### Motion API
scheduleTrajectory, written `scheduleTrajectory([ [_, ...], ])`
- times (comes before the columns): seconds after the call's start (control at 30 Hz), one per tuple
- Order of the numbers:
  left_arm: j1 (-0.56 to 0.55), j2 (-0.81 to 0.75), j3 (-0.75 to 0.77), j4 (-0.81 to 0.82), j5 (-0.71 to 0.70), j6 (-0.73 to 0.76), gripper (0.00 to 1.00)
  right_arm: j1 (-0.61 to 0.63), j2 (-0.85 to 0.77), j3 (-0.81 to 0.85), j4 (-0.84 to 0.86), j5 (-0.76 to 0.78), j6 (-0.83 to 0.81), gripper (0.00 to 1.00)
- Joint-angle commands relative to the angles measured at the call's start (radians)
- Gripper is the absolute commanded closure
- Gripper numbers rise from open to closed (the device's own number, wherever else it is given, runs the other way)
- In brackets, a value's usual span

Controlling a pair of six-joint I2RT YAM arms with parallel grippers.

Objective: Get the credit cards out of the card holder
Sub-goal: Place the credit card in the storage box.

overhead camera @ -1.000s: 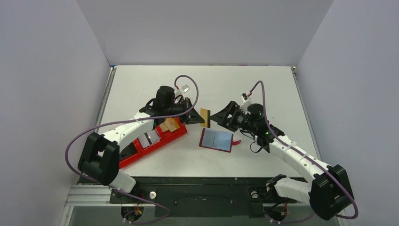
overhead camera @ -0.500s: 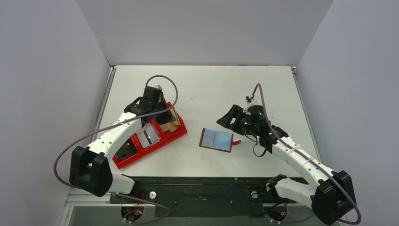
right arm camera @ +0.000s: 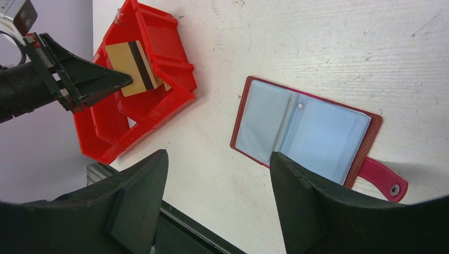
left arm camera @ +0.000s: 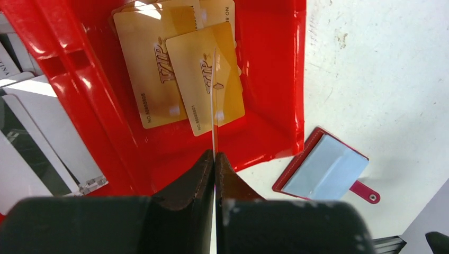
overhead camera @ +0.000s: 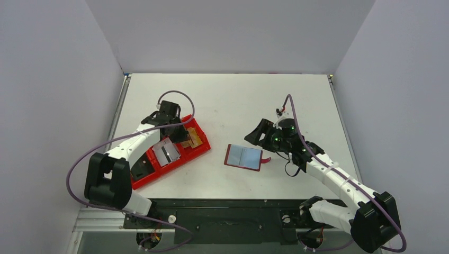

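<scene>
The card holder (overhead camera: 243, 156) lies open flat on the table, grey-blue pockets up and red strap tab to its right; it also shows in the left wrist view (left arm camera: 324, 169) and the right wrist view (right arm camera: 302, 129). My left gripper (left arm camera: 214, 154) is shut on a gold credit card (left arm camera: 214, 106), seen edge-on, over the end compartment of the red tray (left arm camera: 275, 79). That held card shows its dark stripe in the right wrist view (right arm camera: 132, 67). At least three more gold credit cards (left arm camera: 159, 63) lie in that compartment. My right gripper (right arm camera: 218, 156) hovers open above the table beside the card holder, holding nothing.
The red tray (overhead camera: 142, 180) lies diagonally at the left, its middle compartment holding white and silver cards (overhead camera: 168, 152). A black rail (overhead camera: 222, 209) runs along the table's near edge. Grey walls close in both sides and the back.
My left arm has carried the gold card from the table's middle, near the right gripper, leftward to above the tray's end compartment. The right gripper has drawn back slightly and stays open.
</scene>
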Motion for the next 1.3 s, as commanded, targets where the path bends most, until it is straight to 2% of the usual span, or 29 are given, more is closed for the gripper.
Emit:
scheduleTrajectory([
  [0.0,0.01,0.044,0.014,0.079,0.007,-0.013,1.0,-0.008,-0.005,0.028,0.01,0.008,-0.025,0.34],
  [0.1,0.011,0.065,0.018,0.091,0.014,-0.007,0.98,-0.013,-0.012,0.021,0.008,0.011,-0.025,0.34],
  [0.17,0.012,0.068,0.02,0.092,0.014,0.001,0.91,-0.014,-0.013,0.018,0.009,0.015,-0.024,0.34],
  [0.3,0.015,0.061,0.036,0.069,-0.003,0.015,0.71,-0.015,-0.005,0.02,0.008,0.017,-0.024,0.34],
  [0.5,0.017,0.016,0.045,0.035,-0.038,0.042,0.56,-0.013,0.012,0.028,0.007,0.02,-0.024,0.34],
  [0.8,0.016,-0.047,0.058,0.003,-0.031,0.071,0.48,-0.008,0.046,0.035,-0.003,0.033,-0.022,0.34],
  [1.27,-0.03,-0.095,0.092,-0.026,0.002,0.115,0.46,0.078,0.096,0.054,-0.067,0.173,-0.019,0.34],
])
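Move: My left hand still grips the credit card, which hangs down from my fingers. The gold card pile in the storage box lies about 3 cm ahead of that hand, some 2 cm to its right and 8 cm below. The box's white cards are roughly 10 cm left and 4 cm back, and the open card holder about 26 cm right and 6 cm back. From my empty right hand, the gold pile is some 27 cm left, 7 cm ahead and 15 cm below. I sink my left hand another 2 cm into the end compartment and open its fingers to about half, letting go of the card over the gold pile. Then I lift that hand away by some 4.5 cm, its fingertips tilting slightly forward. My right hand first holds still, fingers open, then lowers about 3.5 cm towards the card holder. ##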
